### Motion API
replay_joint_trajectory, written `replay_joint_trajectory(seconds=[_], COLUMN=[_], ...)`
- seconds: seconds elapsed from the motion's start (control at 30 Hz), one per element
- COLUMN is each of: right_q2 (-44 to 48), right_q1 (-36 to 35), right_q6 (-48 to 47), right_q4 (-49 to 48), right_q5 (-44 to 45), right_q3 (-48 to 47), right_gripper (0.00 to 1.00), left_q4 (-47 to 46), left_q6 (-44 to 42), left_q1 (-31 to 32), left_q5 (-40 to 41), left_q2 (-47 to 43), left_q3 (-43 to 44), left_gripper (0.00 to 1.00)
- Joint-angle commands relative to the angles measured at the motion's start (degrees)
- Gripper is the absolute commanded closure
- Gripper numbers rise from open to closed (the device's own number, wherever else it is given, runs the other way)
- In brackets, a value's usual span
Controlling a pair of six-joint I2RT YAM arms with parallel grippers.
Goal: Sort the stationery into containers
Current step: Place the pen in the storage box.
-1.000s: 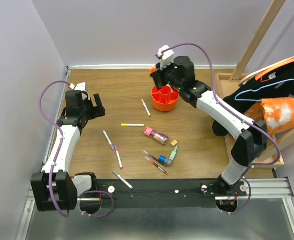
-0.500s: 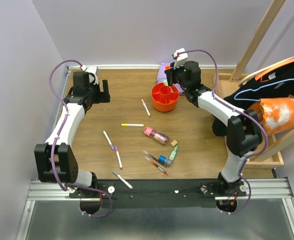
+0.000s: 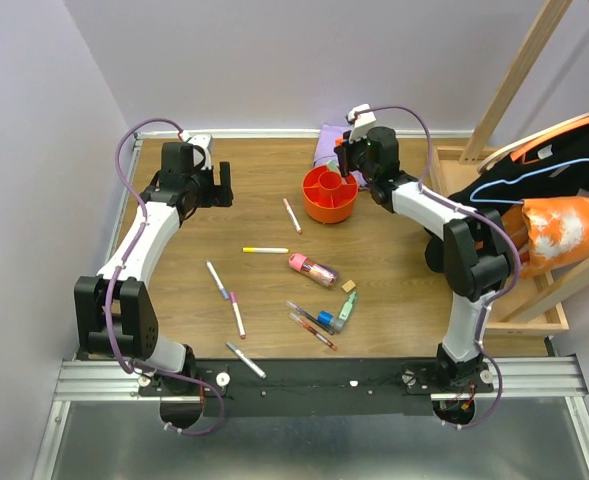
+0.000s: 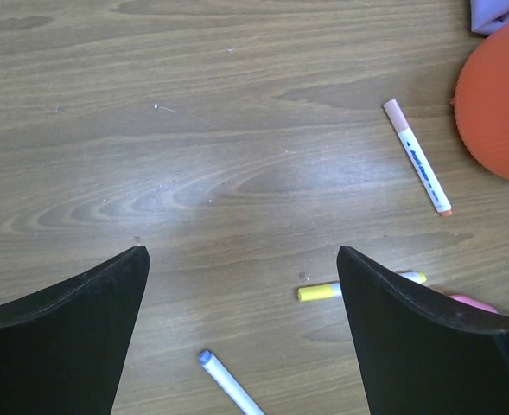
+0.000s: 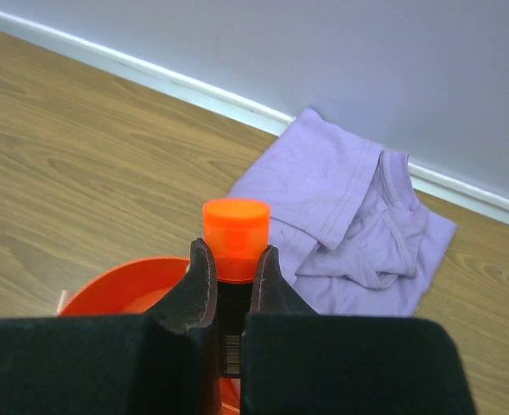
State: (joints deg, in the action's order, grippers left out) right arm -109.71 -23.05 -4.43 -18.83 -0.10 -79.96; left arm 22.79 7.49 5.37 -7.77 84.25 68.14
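The round orange cup (image 3: 329, 195) with inner dividers stands at the back middle of the table. My right gripper (image 3: 346, 163) is at its far right rim, shut on an orange-capped highlighter (image 5: 235, 235) held upright above the cup's rim (image 5: 120, 290). My left gripper (image 3: 222, 186) is open and empty to the left of the cup, above bare wood (image 4: 241, 252). On the table lie a pink-capped pen (image 3: 291, 215), a yellow-capped pen (image 3: 265, 250), a pink tube (image 3: 312, 270), a tan eraser (image 3: 349, 286), a mint highlighter (image 3: 346, 312) and several more pens (image 3: 237, 315).
A lilac cloth (image 3: 328, 143) lies bunched behind the cup against the back wall, and it also shows in the right wrist view (image 5: 349, 216). A wooden frame and an orange bag (image 3: 564, 225) stand off the table's right edge. Walls close the left and back sides.
My right gripper moved right and down with the highlighter, to the cup's far right rim. My left arm swung toward the back and right, its gripper still open.
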Motion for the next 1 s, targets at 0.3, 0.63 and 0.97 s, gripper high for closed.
replay_joint_trajectory(seconds=[0.3, 0.63, 0.97], right_q2=[-2.53, 1.08, 6.35], right_q1=[0.64, 0.64, 0.64], right_q6=[-0.94, -0.41, -0.5], right_q4=[0.81, 3.89, 5.9], right_q5=[-1.22, -3.68, -2.45], right_q3=[0.07, 3.67, 7.1], right_gripper=[0.99, 0.96, 0.52], left_q4=[-0.46, -1.43, -1.52], left_q6=[-1.33, -1.25, -1.16], left_q1=[0.17, 0.17, 0.26], left_q5=[0.3, -0.05, -0.4], left_q2=[0.39, -0.22, -2.33], left_q3=[1.73, 0.77, -0.81], left_gripper=[0.01, 0.01, 0.01])
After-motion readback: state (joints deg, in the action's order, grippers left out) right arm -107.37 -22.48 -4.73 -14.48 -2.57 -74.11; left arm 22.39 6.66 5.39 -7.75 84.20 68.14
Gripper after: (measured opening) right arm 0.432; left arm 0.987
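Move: The orange-capped pen is already held upright in the right fingers. The storage box, the round orange bowl with compartments, has its middle about 4 cm left of that hand, 3 cm back and 13 cm below. The purple cloth lies some 7 cm ahead, a white marker about 13 cm left and 8 cm back, both on the table. From the idle left hand the storage box is roughly 26 cm right and 9 cm ahead, below it. The pen is lowered by the right hand into the outer compartment on the storage box's right side, about 4.5 cm down in all, quickly at first and slowly after a brief stop. Late in the descent the hand also draws back some 3 cm towards the base, tipping slightly downward, and only at the end do the fingers part to nearly half open around the pen. ##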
